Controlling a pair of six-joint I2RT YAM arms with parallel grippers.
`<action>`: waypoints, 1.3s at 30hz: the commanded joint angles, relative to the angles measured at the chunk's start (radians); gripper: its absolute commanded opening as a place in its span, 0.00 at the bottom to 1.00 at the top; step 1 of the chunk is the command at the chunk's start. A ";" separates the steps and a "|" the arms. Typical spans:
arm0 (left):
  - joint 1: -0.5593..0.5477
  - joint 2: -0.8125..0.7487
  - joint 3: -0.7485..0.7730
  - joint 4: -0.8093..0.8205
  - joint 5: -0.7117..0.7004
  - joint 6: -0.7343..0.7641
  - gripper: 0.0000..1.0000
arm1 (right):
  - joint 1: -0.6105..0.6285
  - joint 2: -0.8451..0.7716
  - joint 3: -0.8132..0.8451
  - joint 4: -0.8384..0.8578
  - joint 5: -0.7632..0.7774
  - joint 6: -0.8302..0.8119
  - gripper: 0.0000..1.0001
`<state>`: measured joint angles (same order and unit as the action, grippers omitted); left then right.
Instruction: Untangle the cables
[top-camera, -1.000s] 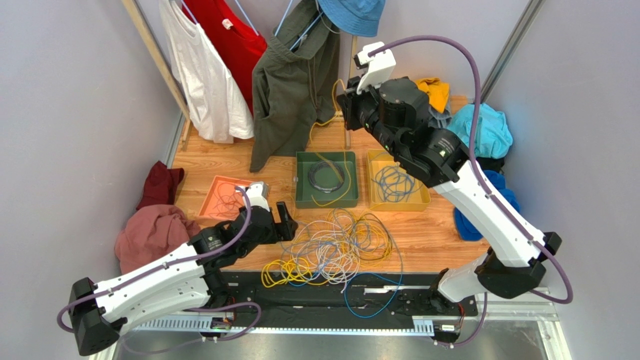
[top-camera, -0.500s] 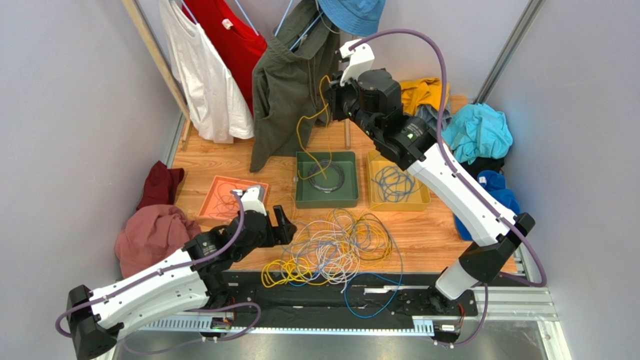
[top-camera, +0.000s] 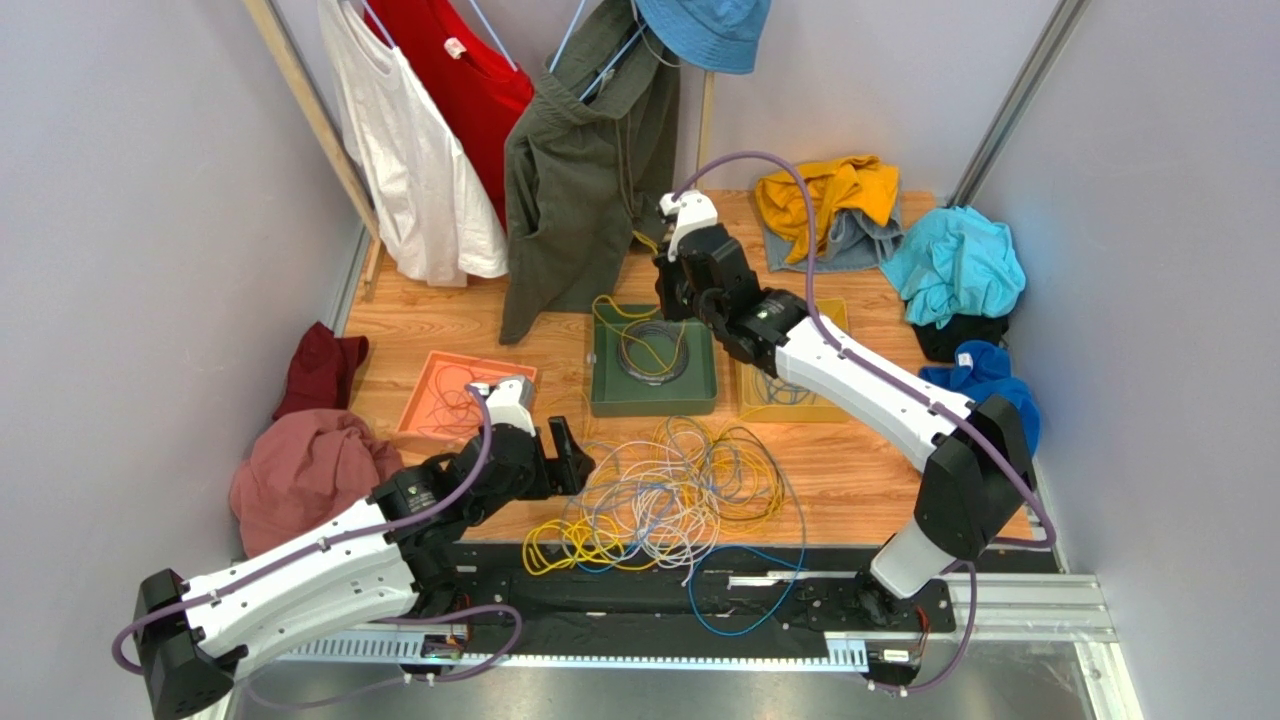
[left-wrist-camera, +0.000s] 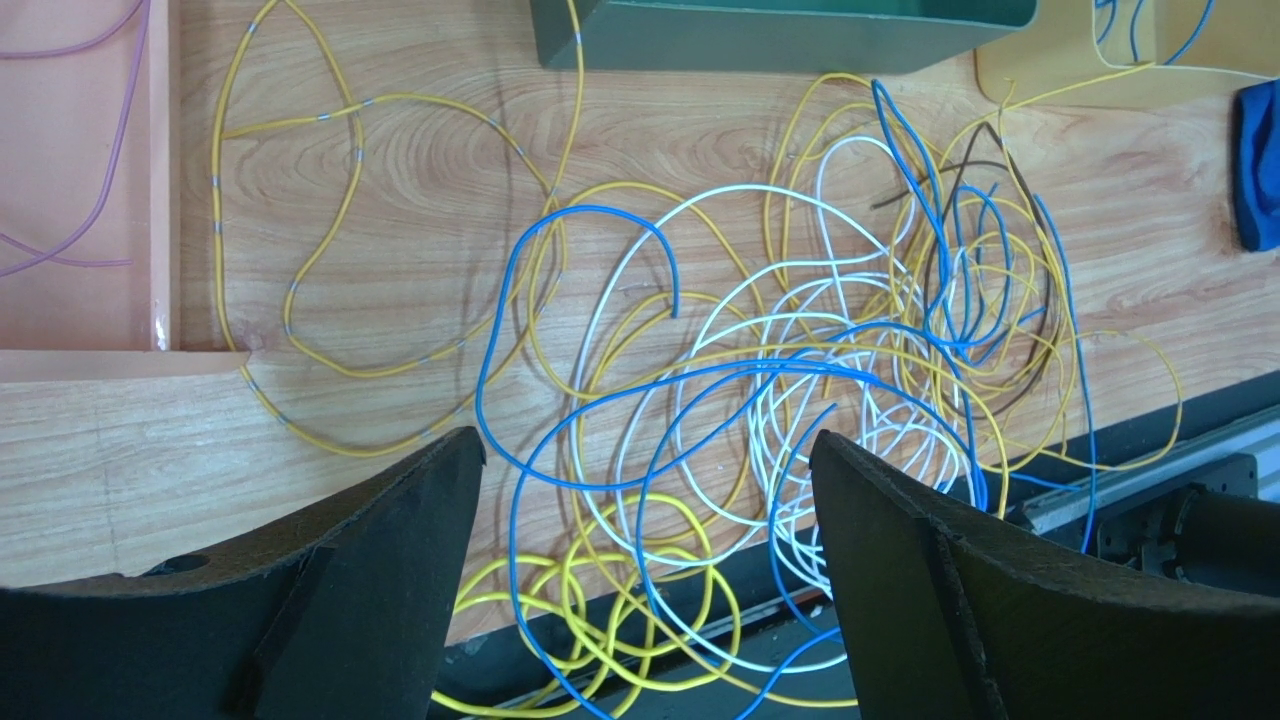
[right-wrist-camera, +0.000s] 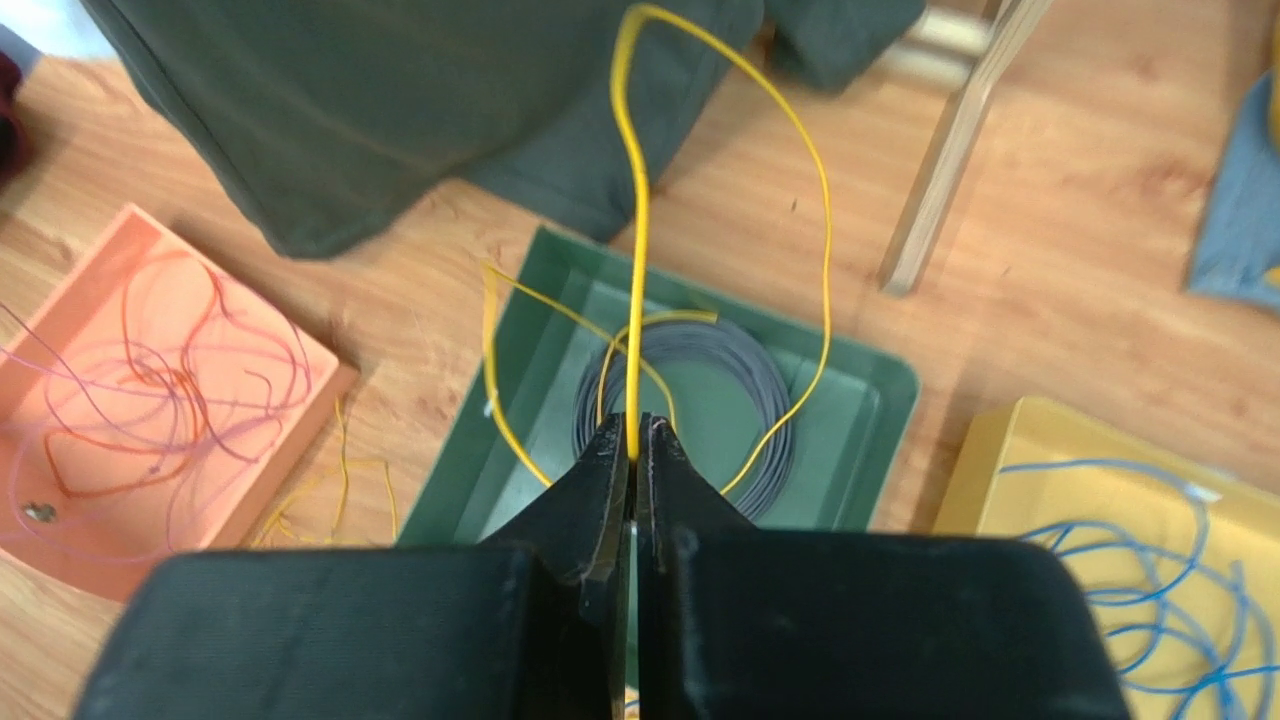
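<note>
A tangled heap of yellow, blue and white-grey cables (top-camera: 672, 503) lies on the wooden table near its front edge, and fills the left wrist view (left-wrist-camera: 781, 375). My left gripper (top-camera: 576, 458) stands open at the heap's left side, its jaws (left-wrist-camera: 646, 443) wide above the blue and yellow loops and holding nothing. My right gripper (top-camera: 661, 296) hangs over the green tray (top-camera: 606, 398), shut (right-wrist-camera: 634, 425) on one yellow cable (right-wrist-camera: 639, 225). That cable loops up from the jaws and trails down into the tray beside a grey coil (right-wrist-camera: 759, 393).
An orange tray (top-camera: 425, 375) with thin pink and orange wires sits left of the green one. A yellow tray (top-camera: 834, 410) with blue cables sits right. Shirts hang on a rack (top-camera: 571, 165) at the back. Clothing piles lie along both table sides. A black rail (top-camera: 661, 593) runs along the front.
The right arm has swung down and left from high over the yellow tray, lowering the yellow cable into the green tray. The left arm has barely moved.
</note>
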<state>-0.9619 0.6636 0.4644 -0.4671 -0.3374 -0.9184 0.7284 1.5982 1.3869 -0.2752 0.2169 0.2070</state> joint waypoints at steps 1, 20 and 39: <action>-0.005 -0.015 0.000 0.027 0.002 0.004 0.89 | 0.002 -0.062 -0.075 0.123 -0.030 0.075 0.00; -0.005 0.033 0.002 0.068 0.023 -0.005 0.89 | 0.157 -0.462 -0.362 0.146 0.041 0.200 0.00; -0.005 0.039 0.025 0.048 0.028 0.004 0.88 | -0.018 0.118 -0.221 0.206 -0.017 0.261 0.00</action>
<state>-0.9619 0.7334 0.4644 -0.4156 -0.2962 -0.9184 0.7284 1.6943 1.1053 -0.1047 0.2127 0.4194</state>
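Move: The right gripper holds the yellow cable up over the green box, whose middle lies about 1 cm ahead, 1 cm to the left and some 20 cm below; the black coil inside it is 2 cm ahead and 1 cm left. The yellow box stands about 19 cm to the right and 1 cm ahead, the orange box 27 cm left and 4 cm back. From the left gripper the green box is roughly 18 cm ahead, 11 cm right and 9 cm below. Keep the right fingers shut on the yellow cable and swing it back first: dip slightly, then draw some 11 cm towards the base, rising as you go and rolling the hand's left side up. Then reverse, sweeping forward and steeply down, about 18 cm, towards the green box, undoing the roll and tipping the fingers further down. ##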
